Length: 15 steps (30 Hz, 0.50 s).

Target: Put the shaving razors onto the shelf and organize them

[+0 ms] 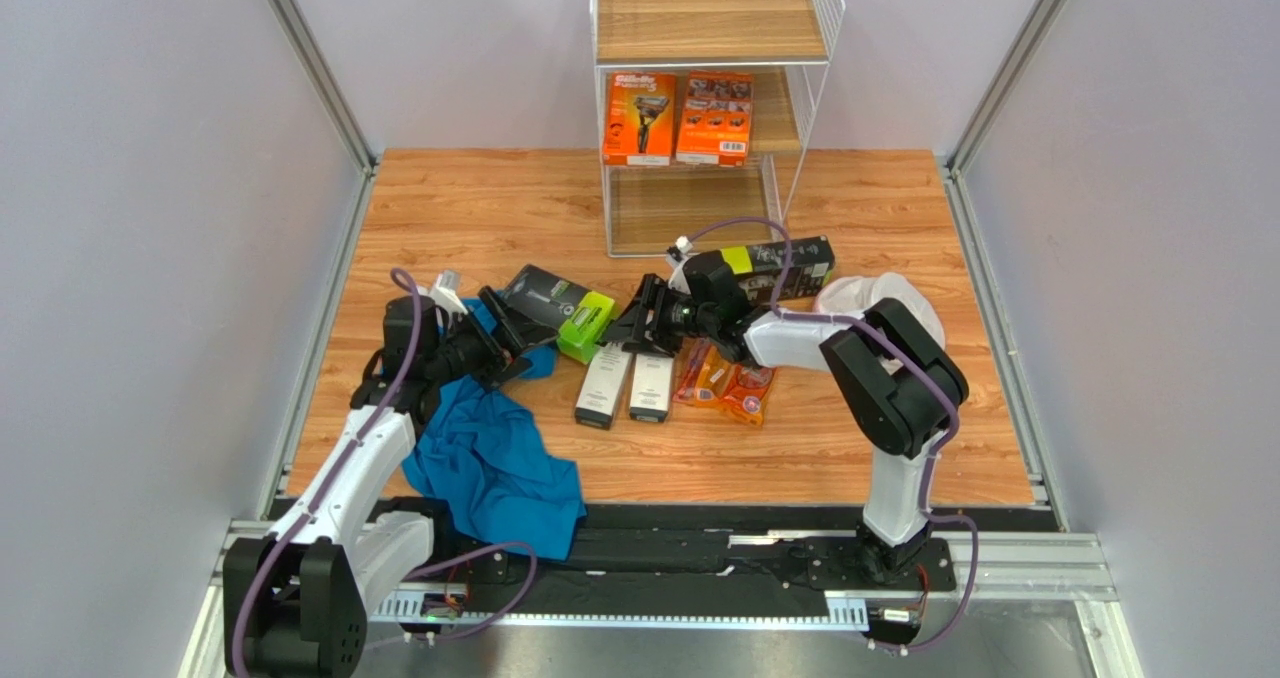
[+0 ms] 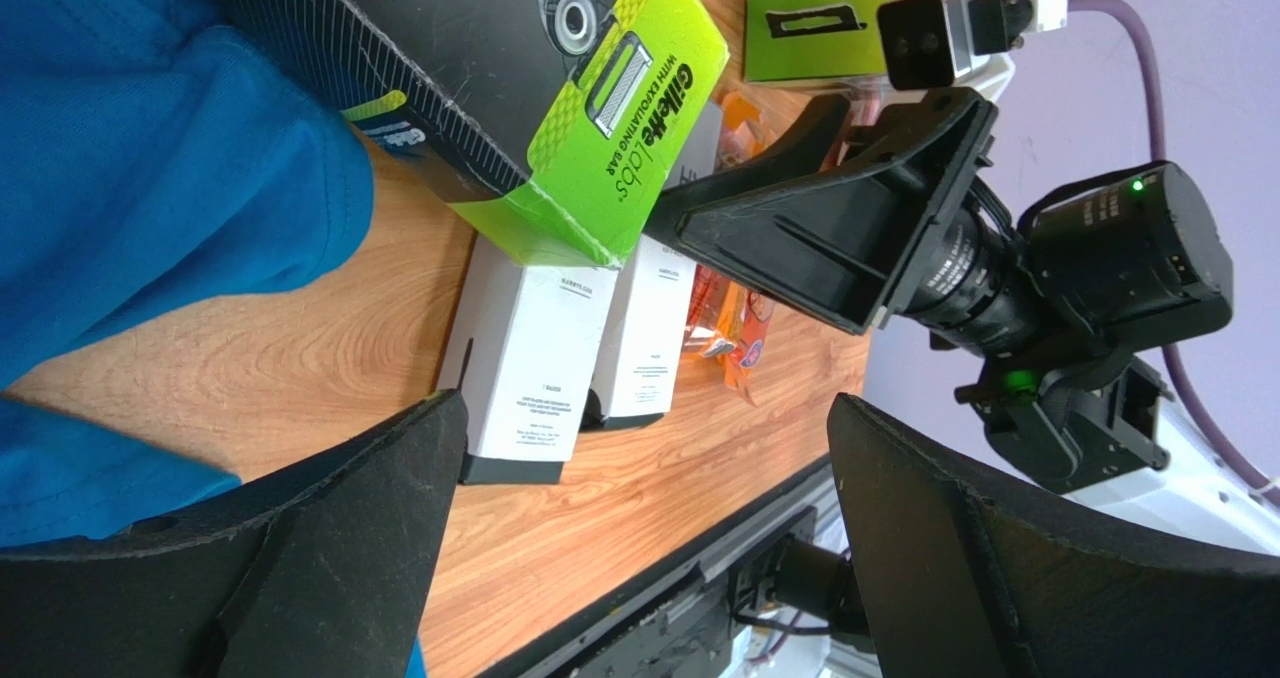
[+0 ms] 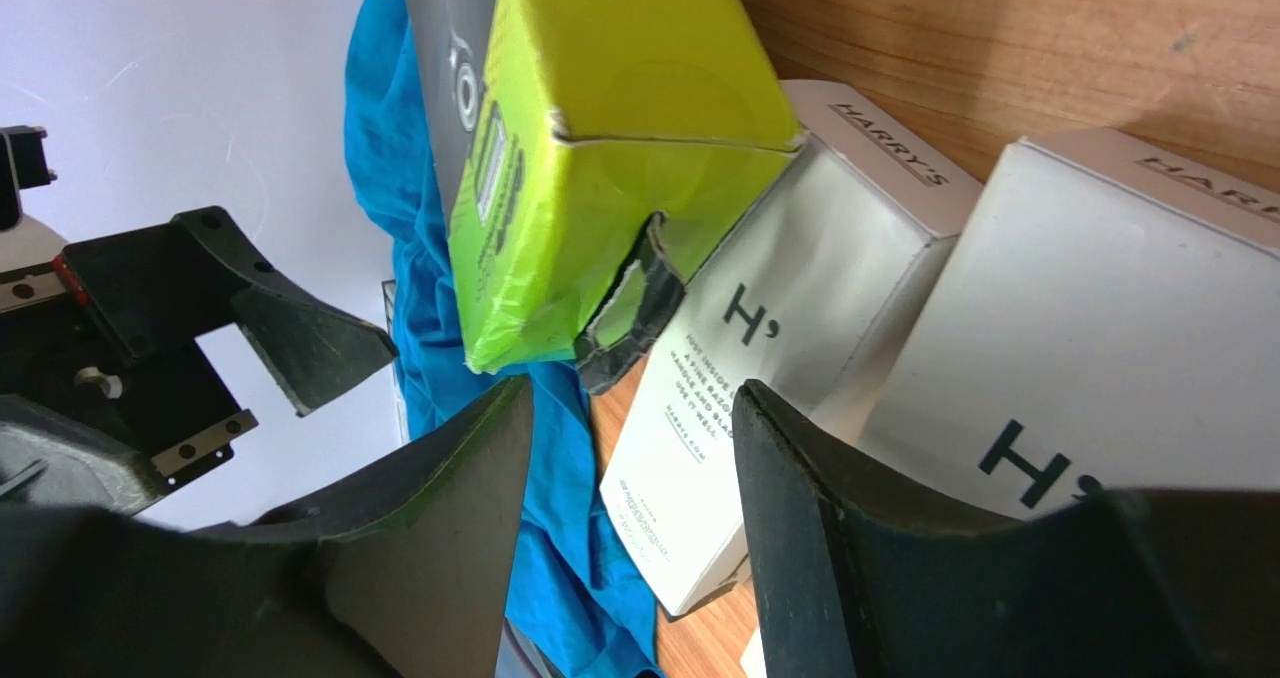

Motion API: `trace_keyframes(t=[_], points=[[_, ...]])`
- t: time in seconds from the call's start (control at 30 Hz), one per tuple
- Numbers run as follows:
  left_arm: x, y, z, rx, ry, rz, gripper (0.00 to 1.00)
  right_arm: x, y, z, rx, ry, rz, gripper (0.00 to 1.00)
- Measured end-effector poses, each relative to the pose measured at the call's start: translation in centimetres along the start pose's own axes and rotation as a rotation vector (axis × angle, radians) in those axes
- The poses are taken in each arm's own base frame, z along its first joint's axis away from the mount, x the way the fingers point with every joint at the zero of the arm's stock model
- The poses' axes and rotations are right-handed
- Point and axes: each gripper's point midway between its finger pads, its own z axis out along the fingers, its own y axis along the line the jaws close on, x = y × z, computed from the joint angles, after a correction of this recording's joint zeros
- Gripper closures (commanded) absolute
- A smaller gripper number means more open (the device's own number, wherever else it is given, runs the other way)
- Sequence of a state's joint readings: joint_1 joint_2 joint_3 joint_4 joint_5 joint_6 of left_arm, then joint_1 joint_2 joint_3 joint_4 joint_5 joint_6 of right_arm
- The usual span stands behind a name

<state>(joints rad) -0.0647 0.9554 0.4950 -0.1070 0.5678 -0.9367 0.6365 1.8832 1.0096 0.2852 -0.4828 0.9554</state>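
The white wire shelf (image 1: 706,18) stands at the back with two orange razor boxes (image 1: 676,119) on its middle tier. On the table lie a black box with a lime-green end (image 1: 559,311), two slim white boxes (image 1: 628,384) and orange blister packs (image 1: 729,386). A second black box (image 1: 789,266) lies behind the right arm. My right gripper (image 1: 639,318) hovers low over the far ends of the white boxes. Its jaws (image 3: 631,528) stand apart around the left white box's (image 3: 781,333) edge, without pinching it. My left gripper (image 2: 639,513) is wide open and empty, beside the lime-ended box (image 2: 601,108).
A crumpled blue cloth (image 1: 489,461) lies under and in front of the left arm. A round white mesh item (image 1: 887,296) sits behind the right arm. The two grippers face each other a short way apart across the lime-ended box.
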Motion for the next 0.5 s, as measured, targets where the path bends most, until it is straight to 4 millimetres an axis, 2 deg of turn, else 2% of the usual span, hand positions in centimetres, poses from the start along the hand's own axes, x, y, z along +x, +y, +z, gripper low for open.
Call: trace_keyframes(t=[0.2, 0.37, 0.5], points=[[0.0, 0.0, 0.0, 0.001, -0.001, 0.000, 0.01, -0.2, -0.4, 1.1, -0.039, -0.018, 0.036, 0.49], [0.0, -0.1, 0.0, 0.001, -0.001, -0.003, 0.01, -0.3, -0.5, 2.2, -0.111, -0.041, 0.097, 0.64], [0.0, -0.1, 0.0, 0.001, -0.001, -0.005, 0.01, -0.3, -0.7, 2.6, -0.141, -0.053, 0.137, 0.82]])
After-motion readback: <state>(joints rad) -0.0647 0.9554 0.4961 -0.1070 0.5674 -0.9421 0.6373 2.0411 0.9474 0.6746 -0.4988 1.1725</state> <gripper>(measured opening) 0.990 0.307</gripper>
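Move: The torn black flap on the green end of the Gillette Labs box is just off the right fingertips, about 2 cm left, 1 cm forward and 2 cm lower; the box's middle is about 8 cm left and 5 cm ahead. Of the white Harry's boxes, the left one is about 4 cm back, 1 cm left; the right one 4 cm back, 5 cm right. From the left hand, the flap lies about 9 cm right, 3 cm ahead and 8 cm below. The right fingertips come around the torn flap on the box's green end and narrow on it, from about half open to a third. To get there, the hand eases some 3 cm left, down and forward towards the green end, with the wrist levelling the left-pointing fingers by about 10 degrees. ##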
